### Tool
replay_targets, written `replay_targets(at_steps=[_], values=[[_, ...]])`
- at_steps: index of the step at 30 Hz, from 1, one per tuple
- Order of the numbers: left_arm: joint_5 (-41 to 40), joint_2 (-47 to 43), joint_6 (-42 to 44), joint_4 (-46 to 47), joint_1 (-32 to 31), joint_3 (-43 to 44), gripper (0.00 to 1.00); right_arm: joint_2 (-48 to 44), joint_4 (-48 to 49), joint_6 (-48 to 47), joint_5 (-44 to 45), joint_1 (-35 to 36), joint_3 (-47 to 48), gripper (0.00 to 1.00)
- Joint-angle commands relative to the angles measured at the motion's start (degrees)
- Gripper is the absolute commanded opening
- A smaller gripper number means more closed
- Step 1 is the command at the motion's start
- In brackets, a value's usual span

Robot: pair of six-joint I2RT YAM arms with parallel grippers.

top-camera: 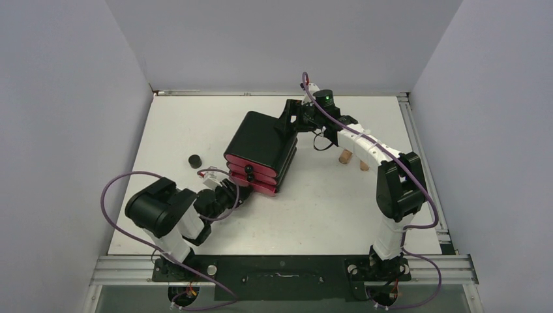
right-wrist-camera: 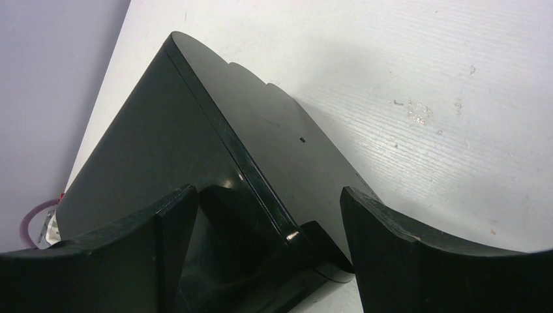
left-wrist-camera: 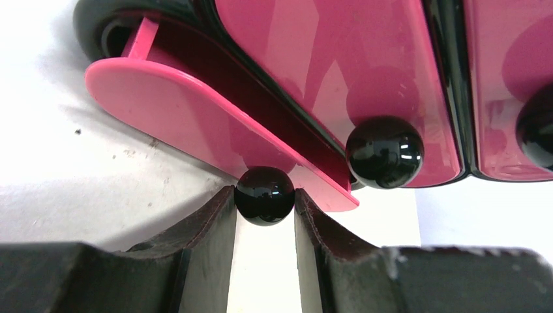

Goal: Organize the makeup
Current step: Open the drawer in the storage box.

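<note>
Of the makeup, a small black round jar [top-camera: 194,160] stands left of the black cabinet [top-camera: 261,140] and two tan tubes [top-camera: 345,156] lie to its right, partly under my right arm. My left gripper [left-wrist-camera: 264,195] is shut on the black ball knob [left-wrist-camera: 264,203] of the lowest pink drawer [left-wrist-camera: 189,120], which stands a little way out. It shows in the top view as the left gripper [top-camera: 229,193] at the cabinet's front. My right gripper [right-wrist-camera: 267,192] is open, straddling the cabinet's rear corner [right-wrist-camera: 287,228].
A second black knob [left-wrist-camera: 385,151] sits on the shut pink drawer above. Grey walls close in the white table [top-camera: 313,208] on three sides. A metal rail [top-camera: 417,150] runs along its right edge.
</note>
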Motion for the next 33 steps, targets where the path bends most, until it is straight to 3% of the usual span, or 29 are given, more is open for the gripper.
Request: replay_targets(at_steps=[1, 7, 11, 22, 29, 33], values=[[-0.26, -9.84, 1.94, -4.99, -0.03, 0.14, 0.05, -1.39, -6.21, 0.15, 3.55, 0.69, 0.49, 0.75], [-0.15, -25.08, 4.6, -28.01, -0.21, 2.26, 0.05, -1.47, -6.13, 1.21, 5.23, 0.52, 0.47, 0.75], [-0.22, -32.02, 6.06, -38.13, -0.21, 1.95, 0.05, -1.78, -5.12, 2.39, 5.31, 0.43, 0.17, 0.75], [-1.24, -48.45, 6.77, -53.08, -0.2, -0.9, 0.07, -2.82, -4.0, 3.29, 4.48, 0.47, -0.81, 0.75], [-0.41, -48.18, 8.64, -57.22, -0.12, 0.61, 0.1, -3.22, -3.5, 3.56, 3.12, 0.43, -1.0, 0.76], [0.89, -47.63, 8.45, -54.34, -0.12, -0.65, 0.13, -3.4, -3.41, 3.47, 2.65, 0.42, -1.07, 0.76]])
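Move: The left hand already has the bottom drawer's knob between its fingertips, with that drawer open a centimetre or two. The middle knob sits about 4 cm above it, 1 cm farther out and 1 cm to the right, the top knob about 8 cm above it in the same line. The storage box's middle is some 10 cm ahead and 5 cm right. From the right hand, over the box's right edge, the bottom knob lies about 16 cm back, 10 cm left and 15 cm lower. Back towards its base and to its left, the left hand draws the bottom drawer out by its knob, about 6 cm in one smooth pull that stays nearly level and slows to a stop. The fingertips keep their pinch while the wrist rolls some 10 degrees, left side rising, and tips down slightly. The right hand stays at the box's right edge, fingers open, turning only a few degrees clockwise. ##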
